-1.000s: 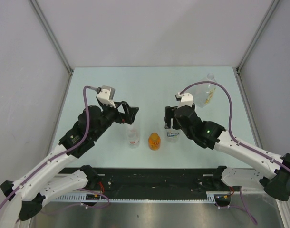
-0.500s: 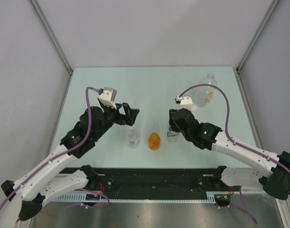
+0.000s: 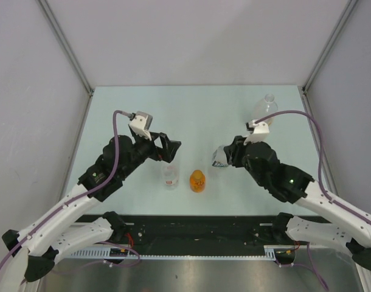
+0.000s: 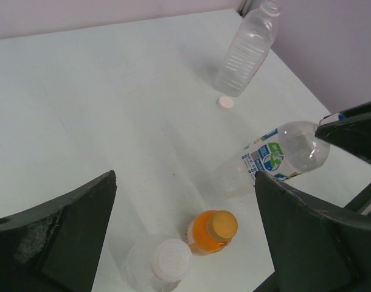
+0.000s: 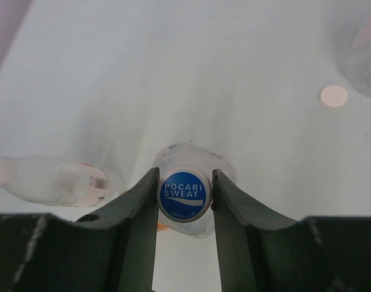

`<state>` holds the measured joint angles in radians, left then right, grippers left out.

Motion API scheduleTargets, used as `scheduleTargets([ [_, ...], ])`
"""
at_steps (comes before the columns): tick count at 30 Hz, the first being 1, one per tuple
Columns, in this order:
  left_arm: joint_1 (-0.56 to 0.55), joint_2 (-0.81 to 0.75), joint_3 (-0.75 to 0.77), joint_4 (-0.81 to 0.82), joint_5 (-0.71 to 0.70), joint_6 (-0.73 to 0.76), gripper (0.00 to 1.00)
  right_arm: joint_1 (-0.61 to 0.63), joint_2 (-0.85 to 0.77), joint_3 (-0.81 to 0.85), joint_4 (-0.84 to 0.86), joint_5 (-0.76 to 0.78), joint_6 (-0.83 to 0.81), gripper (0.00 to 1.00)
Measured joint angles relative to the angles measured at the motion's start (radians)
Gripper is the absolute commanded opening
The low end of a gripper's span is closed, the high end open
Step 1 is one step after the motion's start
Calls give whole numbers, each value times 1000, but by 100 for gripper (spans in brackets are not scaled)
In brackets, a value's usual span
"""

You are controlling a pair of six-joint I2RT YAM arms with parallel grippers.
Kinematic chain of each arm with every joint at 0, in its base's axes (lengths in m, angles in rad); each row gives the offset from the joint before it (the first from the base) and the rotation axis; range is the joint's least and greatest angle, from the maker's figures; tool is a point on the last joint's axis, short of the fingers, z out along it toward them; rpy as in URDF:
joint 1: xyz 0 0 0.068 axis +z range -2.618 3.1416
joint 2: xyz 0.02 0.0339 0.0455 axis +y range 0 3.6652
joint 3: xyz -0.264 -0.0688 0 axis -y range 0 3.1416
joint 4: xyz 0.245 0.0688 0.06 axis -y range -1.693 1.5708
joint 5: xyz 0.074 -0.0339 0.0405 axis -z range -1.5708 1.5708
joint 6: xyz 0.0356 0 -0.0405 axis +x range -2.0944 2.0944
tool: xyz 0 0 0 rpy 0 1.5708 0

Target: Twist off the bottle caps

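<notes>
My right gripper [image 5: 183,182] is shut on the blue cap [image 5: 183,193] of the blue-labelled bottle [image 4: 283,155], which leans over towards that arm with its base low by the table. From above, this bottle [image 3: 219,157] shows just to the left of the right gripper [image 3: 223,156]. My left gripper [image 4: 184,176] is open and holds nothing. It hovers above the small clear bottle's white cap [image 4: 169,261] and the orange bottle's brown cap [image 4: 222,224]. The left gripper [image 3: 173,148] sits just behind the small clear bottle [image 3: 169,176] and the orange bottle [image 3: 197,180].
A large clear bottle [image 4: 246,48] stands at the back right with no cap on its neck. A loose white cap [image 4: 225,103] lies on the table beside its base. The pale green table [image 3: 191,109] is walled on three sides.
The right gripper's jaws closed onto the blue cap. That arm swung right and the blue-labelled bottle tipped over with it. The left gripper crept slightly right, still open.
</notes>
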<state>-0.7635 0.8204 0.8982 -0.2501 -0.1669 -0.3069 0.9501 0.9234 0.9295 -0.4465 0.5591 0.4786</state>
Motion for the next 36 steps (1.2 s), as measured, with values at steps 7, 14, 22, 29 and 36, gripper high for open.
scheduleTargets([
  [7,1,75,95,54,218,101,100,-130,-93,107,37,-193,54,0],
  [14,1,157,230,76,464,186,100,-418,-90,152,71,-653,175,0],
  [22,1,219,280,98,663,223,100,-561,-89,162,109,-1035,264,0],
  [29,1,278,280,83,759,237,100,-566,-92,173,132,-1160,299,0],
  [36,-5,301,280,83,839,235,100,-566,-98,192,126,-1174,294,0],
])
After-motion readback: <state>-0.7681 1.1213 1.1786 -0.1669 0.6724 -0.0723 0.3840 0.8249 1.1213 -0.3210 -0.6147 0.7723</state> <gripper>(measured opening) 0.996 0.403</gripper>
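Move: The blue-capped bottle, already lifted and pinched by its cap in the right fingers, has its middle about 1 cm ahead, 2 left and 9 below that hand; the open left gripper waits roughly 21 cm left and 5 higher. From the left hand the bottle is about 19 cm right, 1 ahead and 14 below; the orange bottle 11 right, 3 back, 25 below; the white-capped bottle right underneath, 1 back, 22 down. Keep the right fingers shut on the blue cap and raise it about 15 cm, drawing back slightly late on, rolling that hand's left side up and turning counter-clockwise. Bring the wide-open left gripper some 12 cm right and back towards the bottle, up first, then a little down, swinging about 50 degrees clockwise so its jaws face the bottle. ##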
